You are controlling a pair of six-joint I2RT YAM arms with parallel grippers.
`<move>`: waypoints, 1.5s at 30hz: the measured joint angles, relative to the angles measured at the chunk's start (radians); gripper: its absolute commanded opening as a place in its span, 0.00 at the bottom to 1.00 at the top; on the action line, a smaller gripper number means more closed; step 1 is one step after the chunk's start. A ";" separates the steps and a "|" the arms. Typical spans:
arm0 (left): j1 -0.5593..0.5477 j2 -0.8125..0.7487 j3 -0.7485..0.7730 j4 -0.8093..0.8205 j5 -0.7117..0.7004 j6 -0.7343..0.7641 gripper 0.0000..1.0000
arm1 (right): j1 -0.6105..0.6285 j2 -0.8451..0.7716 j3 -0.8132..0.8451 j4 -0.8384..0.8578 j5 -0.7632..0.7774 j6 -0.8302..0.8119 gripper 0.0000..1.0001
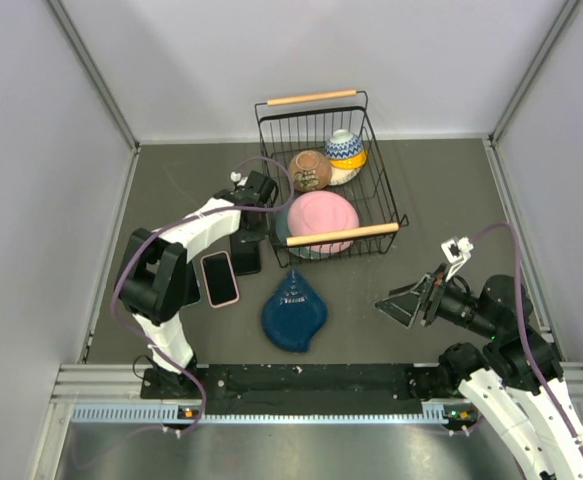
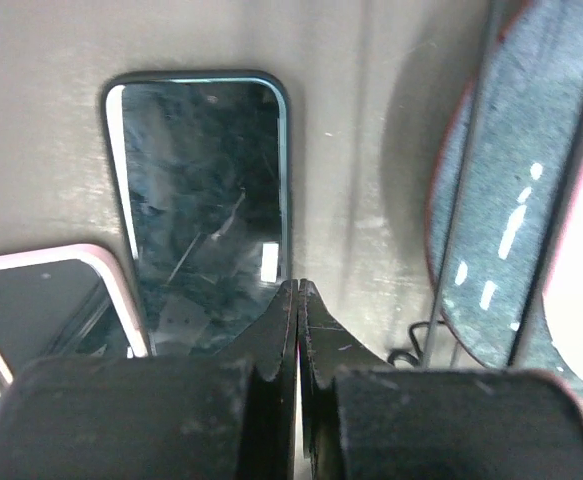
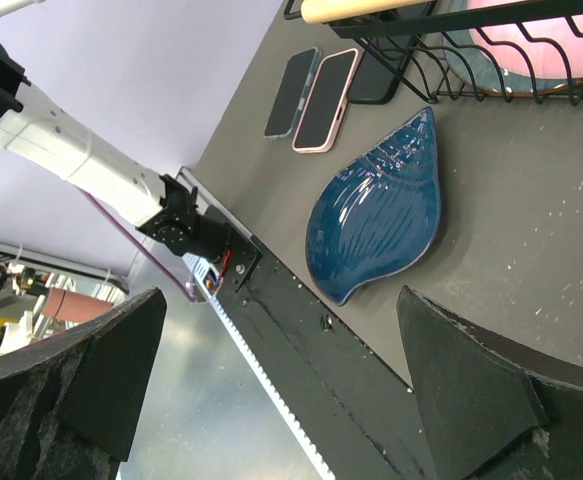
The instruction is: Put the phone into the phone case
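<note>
The phone (image 2: 206, 200) is a black slab with a glossy screen, lying flat on the dark table beside the basket; it also shows in the top view (image 1: 245, 262) and the right wrist view (image 3: 376, 80). Just to its left lies the pink-rimmed phone case (image 2: 46, 300) (image 1: 219, 279) (image 3: 326, 98), dark inside. My left gripper (image 2: 298, 287) (image 1: 251, 235) is shut on nothing, its tips over the phone's near right corner; I cannot tell whether they touch it. My right gripper (image 3: 281, 300) (image 1: 411, 300) hangs open in the air at the right, far from both.
A black wire basket (image 1: 381, 205) with wooden handles holds a pink plate (image 1: 321, 220) and two bowls, right of the phone. A blue shell-shaped dish (image 1: 294, 312) lies at the front middle. A blue-grey flat slab (image 3: 293, 92) lies beside the pink case.
</note>
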 measured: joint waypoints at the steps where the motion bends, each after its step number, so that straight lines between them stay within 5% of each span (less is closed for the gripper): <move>1: 0.001 0.000 0.003 -0.007 -0.016 -0.001 0.00 | 0.000 0.000 0.000 0.000 0.000 0.000 0.99; 12: 0.283 -0.269 -0.153 0.014 -0.082 0.006 0.00 | 0.000 0.000 0.000 0.000 0.000 -0.005 0.99; 22: 0.565 -0.265 -0.339 0.040 -0.082 0.058 0.00 | 0.000 -0.016 0.000 -0.001 -0.002 -0.025 0.99; 39: 0.599 -0.203 -0.346 0.068 -0.051 0.053 0.00 | 0.000 0.002 0.043 -0.073 0.085 -0.059 0.99; 45: 0.596 -0.407 -0.361 0.079 0.140 0.085 0.03 | 0.000 0.055 0.117 -0.167 0.236 -0.050 0.99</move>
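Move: The left hand, fingers shut, goes for the grey-cased phone, about 21 cm to its left, 9 cm nearer the base and 4 cm below. On the way at that same low level are the black phone, level ahead and 4 cm to the left, and the pink-cased phone, 11 cm left and 8 cm back. The basket's near-left corner is about 5 cm right and 4 cm back. From the right hand the grey-cased phone lies some 52 cm left, 16 cm ahead and 22 cm below. Leftwards in a fast arc goes the shut left hand, away from the basket: it rises about 5 cm, swings some 23 cm left and a little back towards the grey-cased phone, turning roughly 30 degrees counter-clockwise, sinks lower than it began, pauses, then climbs again, edging right. Late on, the open right hand eases right and forward, turning clockwise. ##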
